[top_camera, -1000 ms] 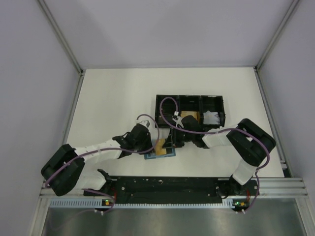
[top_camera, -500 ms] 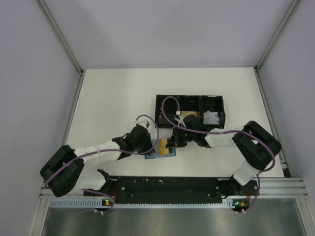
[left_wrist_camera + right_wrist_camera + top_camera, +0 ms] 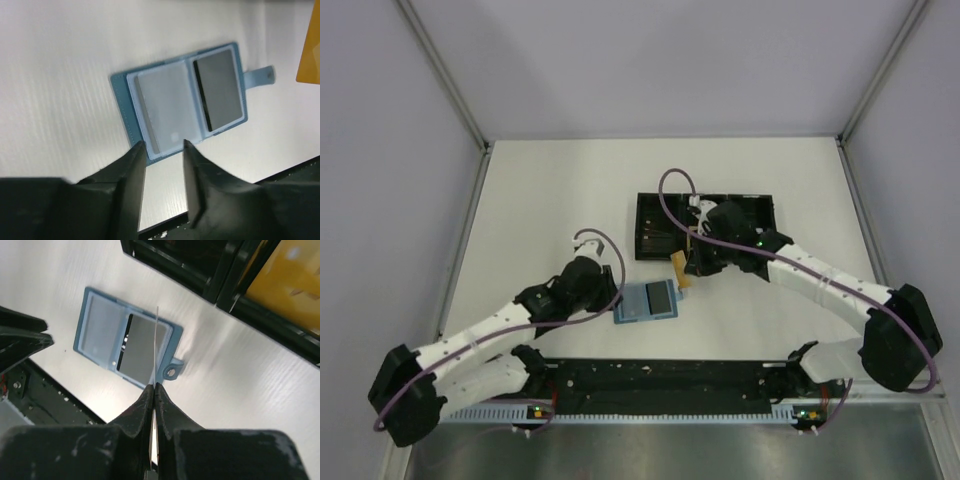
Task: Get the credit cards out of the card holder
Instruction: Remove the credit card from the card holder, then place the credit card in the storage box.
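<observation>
The teal-blue card holder lies open and flat on the white table, in front of the black tray. A dark credit card sits in its right leaf; the left leaf shows only a pale slotted face. My right gripper hangs above the holder's right edge, shut on an orange-gold credit card, seen edge-on as a thin line in the right wrist view. My left gripper is open at the holder's near-left edge, with nothing between its fingers.
The long black tray stands behind the holder, partly covered by my right arm. An orange-yellow thing lies in one of its compartments. A black rail runs along the near table edge. Grey walls close in both sides.
My right gripper shut on the orange-gold card, drew it out of the holder and rose toward the tray. My left gripper opened, let go of the holder and backed off to the left.
</observation>
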Robot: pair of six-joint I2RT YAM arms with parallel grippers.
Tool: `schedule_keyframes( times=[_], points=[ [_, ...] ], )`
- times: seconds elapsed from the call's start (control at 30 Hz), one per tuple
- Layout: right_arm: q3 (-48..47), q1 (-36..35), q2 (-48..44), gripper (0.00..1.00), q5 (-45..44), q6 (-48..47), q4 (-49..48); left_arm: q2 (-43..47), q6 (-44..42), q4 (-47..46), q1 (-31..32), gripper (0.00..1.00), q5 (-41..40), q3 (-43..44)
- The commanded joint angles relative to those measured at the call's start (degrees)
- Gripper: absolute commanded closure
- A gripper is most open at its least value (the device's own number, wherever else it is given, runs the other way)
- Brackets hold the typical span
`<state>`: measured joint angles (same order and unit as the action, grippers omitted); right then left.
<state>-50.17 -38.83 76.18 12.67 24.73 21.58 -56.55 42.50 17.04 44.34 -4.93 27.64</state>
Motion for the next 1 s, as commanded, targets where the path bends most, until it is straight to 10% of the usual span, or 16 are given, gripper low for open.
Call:
schedule_keyframes(
  times=[0.0,0.27,0.97],
  points=[
    [-11.2,0.3,-2.5,1.00,-8.4,-12.7,15.9,7.8,-5.9,9.3,-0.3,0.49,-8.9,8.5],
    [-23.3,0.3,1.3,1.00,-14.8,-29.9,23.9,11.6,-20.6,22.2,-2.6,0.11,-19.8,27.5],
    [-36.1,1.4,25.2,1.00,-18.9,-71.9,27.8,24.3,-30.5,10.4,-6.7,0.01,-31.9,16.7]
  ],
)
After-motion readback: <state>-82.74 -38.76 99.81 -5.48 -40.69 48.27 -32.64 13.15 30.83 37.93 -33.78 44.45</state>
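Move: The middle compartment of the black organizer, where the yellow card in the right fingers is headed, lies about 13 cm ahead of the right hand, 5 cm to its right and 7 cm below. The organizer's left compartment is likewise 13 cm ahead but 7 cm left; the open card holder lies some 10 cm left, 6 cm back and 9 cm below. From the left hand, the middle compartment is about 20 cm ahead, 23 cm right and 2 cm lower. The yellow card, still pinched in the right fingers, goes about 10 cm forward and some 4 cm right to the middle compartment, rising about 8 cm first and then sinking nearly as far, while the wrist rolls it roughly 65 degrees counter-clockwise and points more steeply down. The left hand pulls up and leftward away from the card holder, tilting up and opening wide. ##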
